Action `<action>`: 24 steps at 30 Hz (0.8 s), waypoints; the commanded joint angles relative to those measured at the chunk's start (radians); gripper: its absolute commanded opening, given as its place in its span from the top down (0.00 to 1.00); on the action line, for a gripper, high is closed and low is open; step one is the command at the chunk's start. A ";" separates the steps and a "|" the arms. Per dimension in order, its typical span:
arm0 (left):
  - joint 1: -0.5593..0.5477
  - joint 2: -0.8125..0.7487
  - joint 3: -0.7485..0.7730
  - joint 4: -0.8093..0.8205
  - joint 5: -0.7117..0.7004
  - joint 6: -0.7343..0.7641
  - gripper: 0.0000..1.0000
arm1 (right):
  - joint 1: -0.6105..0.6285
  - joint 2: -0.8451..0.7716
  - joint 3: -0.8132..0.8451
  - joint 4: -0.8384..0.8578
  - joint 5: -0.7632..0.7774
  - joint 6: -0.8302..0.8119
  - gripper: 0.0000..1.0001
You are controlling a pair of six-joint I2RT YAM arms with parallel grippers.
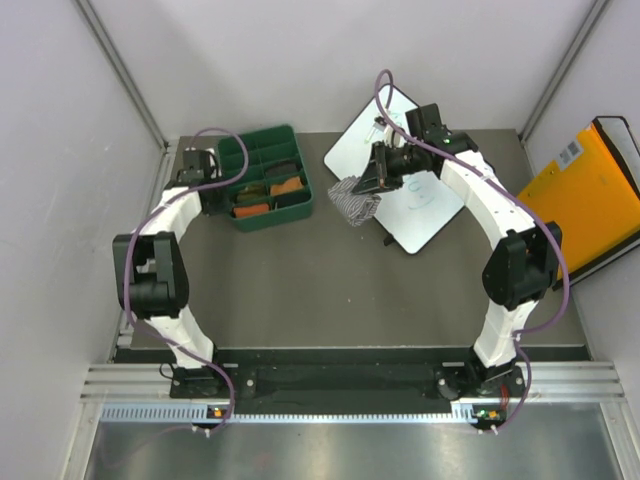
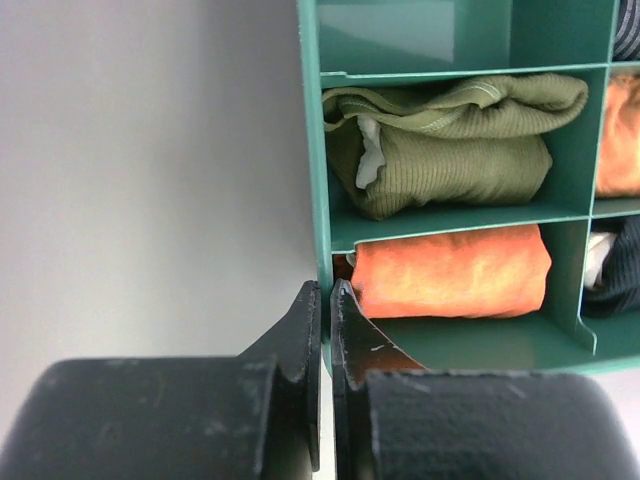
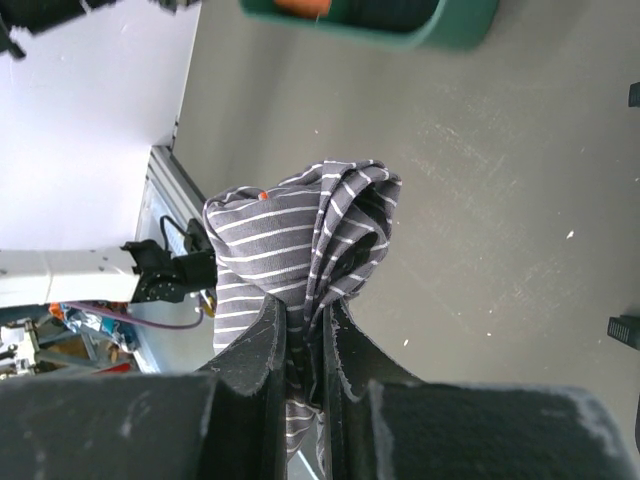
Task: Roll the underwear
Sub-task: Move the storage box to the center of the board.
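Observation:
The grey white-striped underwear [image 1: 353, 200] [image 3: 285, 240] hangs bunched above the table, and my right gripper [image 1: 374, 186] [image 3: 307, 312] is shut on its gathered cloth. The green divided tray [image 1: 303, 168] [image 2: 312, 150] sits at the back left. My left gripper [image 1: 224, 192] [image 2: 326, 292] is shut on the tray's thin side wall near a corner. Inside the tray lie a folded olive green underwear with a cream edge [image 2: 450, 140], an orange rolled cloth [image 2: 455, 270] and a dark piece [image 2: 622, 268] at the right edge.
A white board [image 1: 425, 215] lies on the table under the right arm. An orange-yellow folder [image 1: 590, 190] leans at the far right. Grey walls close in the table on the left, back and right. The tray's rim [image 3: 420, 30] shows beyond the hanging cloth.

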 commanded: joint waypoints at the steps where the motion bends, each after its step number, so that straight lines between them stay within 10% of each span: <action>1: -0.008 -0.078 -0.117 -0.147 0.060 0.146 1.00 | 0.004 -0.047 0.025 0.010 -0.002 -0.024 1.00; 24: -0.126 -0.553 -0.463 -0.081 0.241 0.254 1.00 | 0.266 0.014 0.139 0.119 0.249 -0.327 1.00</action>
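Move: The left hand, fingers already shut on the storage box's left wall near its near end, has the box's middle about 9 cm ahead, 10 cm right and 4 cm below; the orange roll sits level with it 6 cm right, the olive roll 6 cm ahead and 7 cm right. From the right hand, holding the striped underwear, the box's middle is some 16 cm ahead, 27 cm left and 19 cm lower, the whiteboard's middle 20 cm ahead and 12 cm right. Still pinching the box's left wall, the left hand drags it back along the table by about 15 cm, bearing increasingly right (some 6 cm) towards the table's middle, staying level and turning roughly 20 degrees clockwise. The right hand first waits, then swings left about 7 cm, slightly back and up, towards the approaching box, rolling and turning counter-clockwise while it keeps hold of the striped underwear. ##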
